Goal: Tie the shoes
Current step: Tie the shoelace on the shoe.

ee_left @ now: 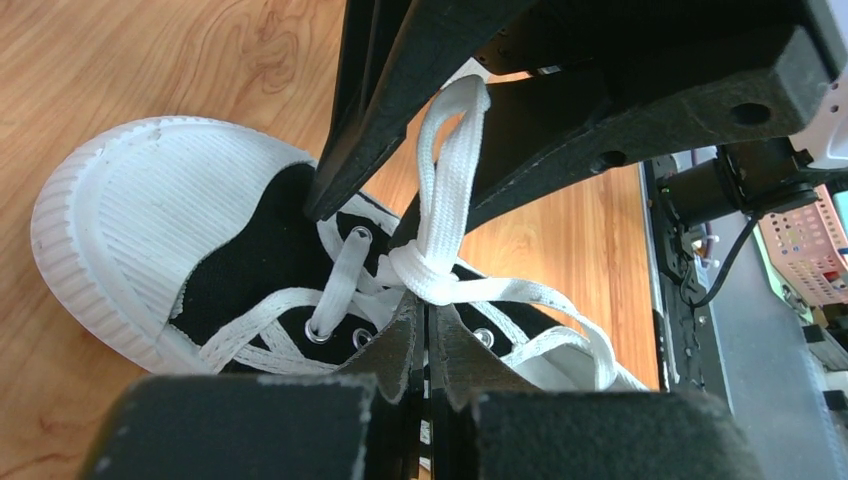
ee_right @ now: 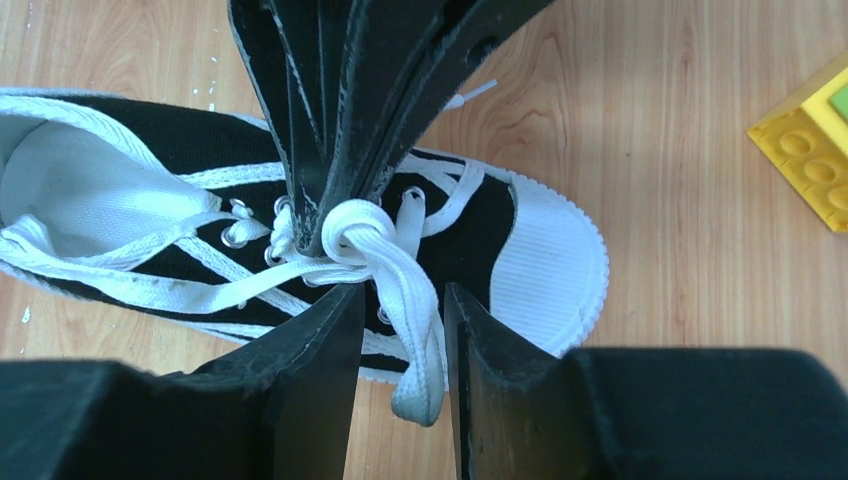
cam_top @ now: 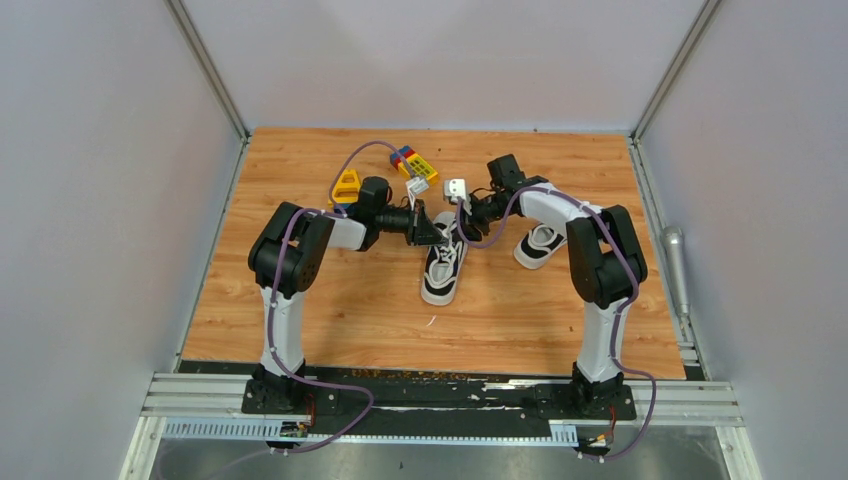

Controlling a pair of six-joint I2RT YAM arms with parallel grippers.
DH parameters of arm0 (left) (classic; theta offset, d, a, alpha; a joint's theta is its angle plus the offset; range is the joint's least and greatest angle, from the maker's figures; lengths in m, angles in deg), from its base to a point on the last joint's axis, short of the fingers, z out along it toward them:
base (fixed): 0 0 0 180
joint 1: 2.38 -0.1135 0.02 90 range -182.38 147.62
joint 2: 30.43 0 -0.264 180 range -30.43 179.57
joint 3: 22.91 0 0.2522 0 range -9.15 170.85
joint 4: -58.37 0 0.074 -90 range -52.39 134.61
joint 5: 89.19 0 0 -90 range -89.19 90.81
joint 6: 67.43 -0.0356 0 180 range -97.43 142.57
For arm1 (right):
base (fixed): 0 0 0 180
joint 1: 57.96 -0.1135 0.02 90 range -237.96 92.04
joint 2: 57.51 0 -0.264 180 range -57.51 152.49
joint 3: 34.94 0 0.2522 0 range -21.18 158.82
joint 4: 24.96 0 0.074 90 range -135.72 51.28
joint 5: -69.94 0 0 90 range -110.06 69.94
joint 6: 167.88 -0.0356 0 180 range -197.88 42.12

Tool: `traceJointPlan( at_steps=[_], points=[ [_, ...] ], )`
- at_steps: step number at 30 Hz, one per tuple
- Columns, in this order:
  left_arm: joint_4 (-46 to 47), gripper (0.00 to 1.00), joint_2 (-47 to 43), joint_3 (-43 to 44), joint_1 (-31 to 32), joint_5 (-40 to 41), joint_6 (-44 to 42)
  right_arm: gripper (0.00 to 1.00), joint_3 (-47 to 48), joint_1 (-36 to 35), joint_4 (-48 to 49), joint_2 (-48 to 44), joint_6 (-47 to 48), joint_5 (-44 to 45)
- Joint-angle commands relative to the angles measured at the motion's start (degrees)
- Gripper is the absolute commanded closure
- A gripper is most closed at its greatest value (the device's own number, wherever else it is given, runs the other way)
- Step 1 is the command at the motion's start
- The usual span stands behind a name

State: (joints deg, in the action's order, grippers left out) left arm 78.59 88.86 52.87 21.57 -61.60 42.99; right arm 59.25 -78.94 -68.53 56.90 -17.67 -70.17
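Observation:
One black sneaker (cam_top: pixel 443 266) with a white toe cap lies mid-table; it shows in the left wrist view (ee_left: pixel 130 220) and the right wrist view (ee_right: pixel 545 260). Its white laces are drawn into a knot (ee_right: pixel 355 235). My left gripper (ee_left: pixel 428 318) is shut at the knot (ee_left: pixel 425 272), pinching lace. My right gripper (ee_right: pixel 400 300) is open, with a lace loop (ee_right: pixel 415 335) hanging loose between its jaws. From above, the left gripper (cam_top: pixel 437 235) and right gripper (cam_top: pixel 466 215) meet over the shoe. The second sneaker (cam_top: pixel 540 243) lies to the right.
Colourful toy blocks (cam_top: pixel 415 163) and a yellow block (cam_top: pixel 346 185) lie behind the grippers; a yellow block (ee_right: pixel 815 150) also shows in the right wrist view. A grey metal cylinder (cam_top: pixel 675 262) lies off the right table edge. Walls enclose the table.

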Motion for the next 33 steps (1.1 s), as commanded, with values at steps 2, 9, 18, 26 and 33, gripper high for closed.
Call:
traceJointPlan(
  at_steps=[2, 9, 18, 26, 33],
  points=[
    [-3.0, 1.00, 0.4, 2.1, -0.1, 1.6, -3.3, 0.64, -0.4, -0.7, 2.4, -1.8, 2.7, -4.1],
    [-5.9, 1.00, 1.1, 4.1, -0.2, 3.0, -4.6, 0.64, -0.8, -1.5, 0.9, -1.8, 3.8, -4.7],
    [-7.3, 1.00, 1.0, 3.9, -0.2, 3.1, -5.5, 0.73, 0.4, -1.7, -1.6, -0.7, 4.9, -5.2],
    [-8.9, 1.00, 0.6, 4.3, -0.9, 3.3, -6.8, 0.97, 0.0, -0.8, -2.8, -2.1, 4.5, -2.6],
    [-11.3, 1.00, 0.0, 4.2, -2.1, 3.3, -9.3, 1.00, -0.5, 0.4, -5.6, -3.9, 3.7, 1.2]
  ],
)
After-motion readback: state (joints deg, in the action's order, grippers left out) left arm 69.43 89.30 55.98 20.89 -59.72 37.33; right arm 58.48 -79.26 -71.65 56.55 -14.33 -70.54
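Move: Between the right hand's parted fingers, about 1 cm back and 1 cm left of its hand point, stands the lace loop. The knot that the left fingers pinch is some 2 cm back and 3 cm left. The laced shoe's middle lies about 6 cm back, 4 cm left and 4 cm below; the other shoe roughly 2 cm back and 18 cm to the right. From the left hand the loop rises about 2 cm to its right. Easing back about 1.5 cm, and first nearly 1 cm left towards the left fingers, the right hand shuts its half-open fingers on the lace loop, then draws it about 1 cm to the right. The left hand keeps its pinch at the knot, shifting some 1 cm forward and down and, late on, slightly left against that pull. ##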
